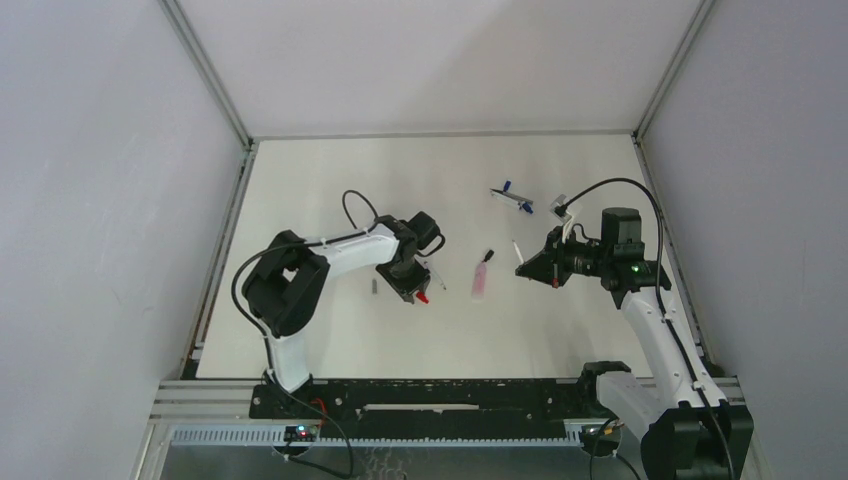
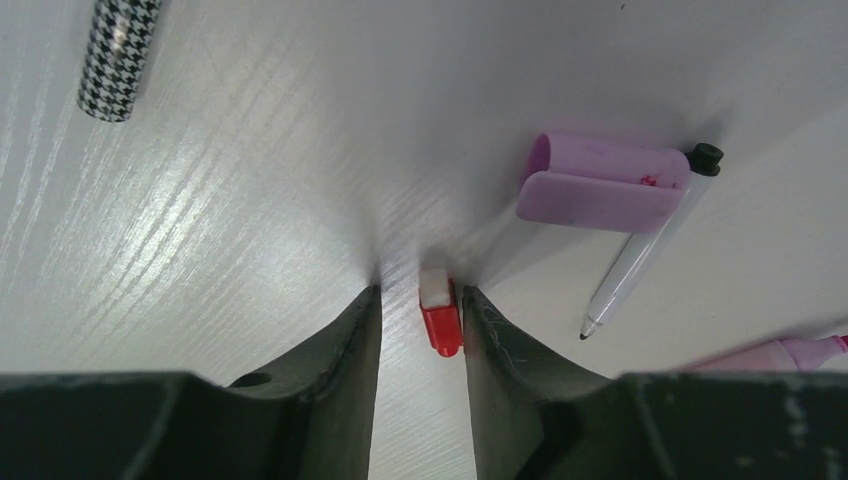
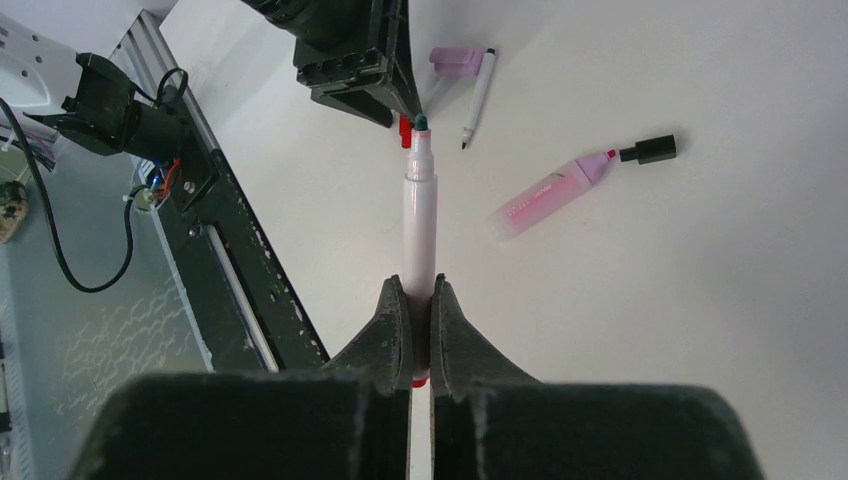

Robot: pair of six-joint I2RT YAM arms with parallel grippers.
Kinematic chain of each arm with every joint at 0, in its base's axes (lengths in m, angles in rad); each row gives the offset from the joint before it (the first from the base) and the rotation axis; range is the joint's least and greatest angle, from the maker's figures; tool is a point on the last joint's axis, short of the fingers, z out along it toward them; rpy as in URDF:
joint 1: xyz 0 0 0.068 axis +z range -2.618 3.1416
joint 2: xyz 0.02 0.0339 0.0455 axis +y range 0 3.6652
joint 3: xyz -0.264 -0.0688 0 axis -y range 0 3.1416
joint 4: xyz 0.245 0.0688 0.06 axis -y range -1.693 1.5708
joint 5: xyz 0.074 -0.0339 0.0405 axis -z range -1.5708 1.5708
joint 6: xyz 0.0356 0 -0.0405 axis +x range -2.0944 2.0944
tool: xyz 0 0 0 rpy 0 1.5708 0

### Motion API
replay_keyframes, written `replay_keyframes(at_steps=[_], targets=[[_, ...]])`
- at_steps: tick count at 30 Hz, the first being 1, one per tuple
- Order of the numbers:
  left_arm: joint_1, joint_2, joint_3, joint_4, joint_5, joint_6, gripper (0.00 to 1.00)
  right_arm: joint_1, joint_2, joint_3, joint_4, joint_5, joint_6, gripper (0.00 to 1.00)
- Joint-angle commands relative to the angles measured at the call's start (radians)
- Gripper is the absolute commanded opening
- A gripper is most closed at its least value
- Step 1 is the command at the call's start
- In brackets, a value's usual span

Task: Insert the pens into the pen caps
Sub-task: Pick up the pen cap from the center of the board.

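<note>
A short red pen cap (image 2: 441, 322) with a white stub at its far end lies on the table between the fingers of my left gripper (image 2: 421, 292). It touches the right finger, with a gap to the left finger, so the jaws stand open around it. My right gripper (image 3: 418, 285) is shut on a white pen (image 3: 420, 205) with a red rear end, held above the table, its dark tip pointing up. A pink cap (image 2: 598, 186), a thin white pen (image 2: 636, 258) and a pink marker (image 3: 553, 196) lie close by.
A blue-and-white pen (image 1: 511, 194) lies at the back of the table. A small grey piece (image 1: 373, 287) rests left of the left gripper (image 1: 412, 292). A houndstooth-patterned cylinder (image 2: 118, 55) shows at the left wrist view's top left. The black rail (image 3: 235, 250) runs along the near table edge.
</note>
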Motion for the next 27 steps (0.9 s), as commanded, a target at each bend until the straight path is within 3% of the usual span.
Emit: replay_keyframes(at_steps=[1, 6, 19, 27], targets=[[0.008, 0.019, 0.055, -0.009, 0.023, 0.023, 0.39, 0.007, -0.016, -0.003, 0.027, 0.004, -0.009, 0.00], [0.012, 0.040, 0.054, -0.010, 0.044, 0.024, 0.36, 0.008, -0.016, -0.003, 0.028, 0.005, -0.007, 0.00], [0.015, 0.018, 0.015, 0.039, 0.035, 0.041, 0.16, 0.007, -0.022, -0.003, 0.027, 0.009, -0.007, 0.00], [0.012, -0.197, -0.156, 0.233, 0.014, 0.101, 0.09, 0.011, -0.024, -0.003, 0.028, 0.004, -0.009, 0.00]])
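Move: The red pen cap stands between the left hand's open fingertips, about 1 cm to the right of their middle and at their height. The purple piece is some 6 cm ahead of the left hand; the white marker about 5 cm ahead and 4 cm right. The checked cylinder lies roughly 9 cm left and 2 cm ahead. From the right hand, the cap is about 22 cm left, roughly level fore and aft, and 18 cm below. The left hand shifts about 1 cm right while its fingers close and pinch the red pen cap. ##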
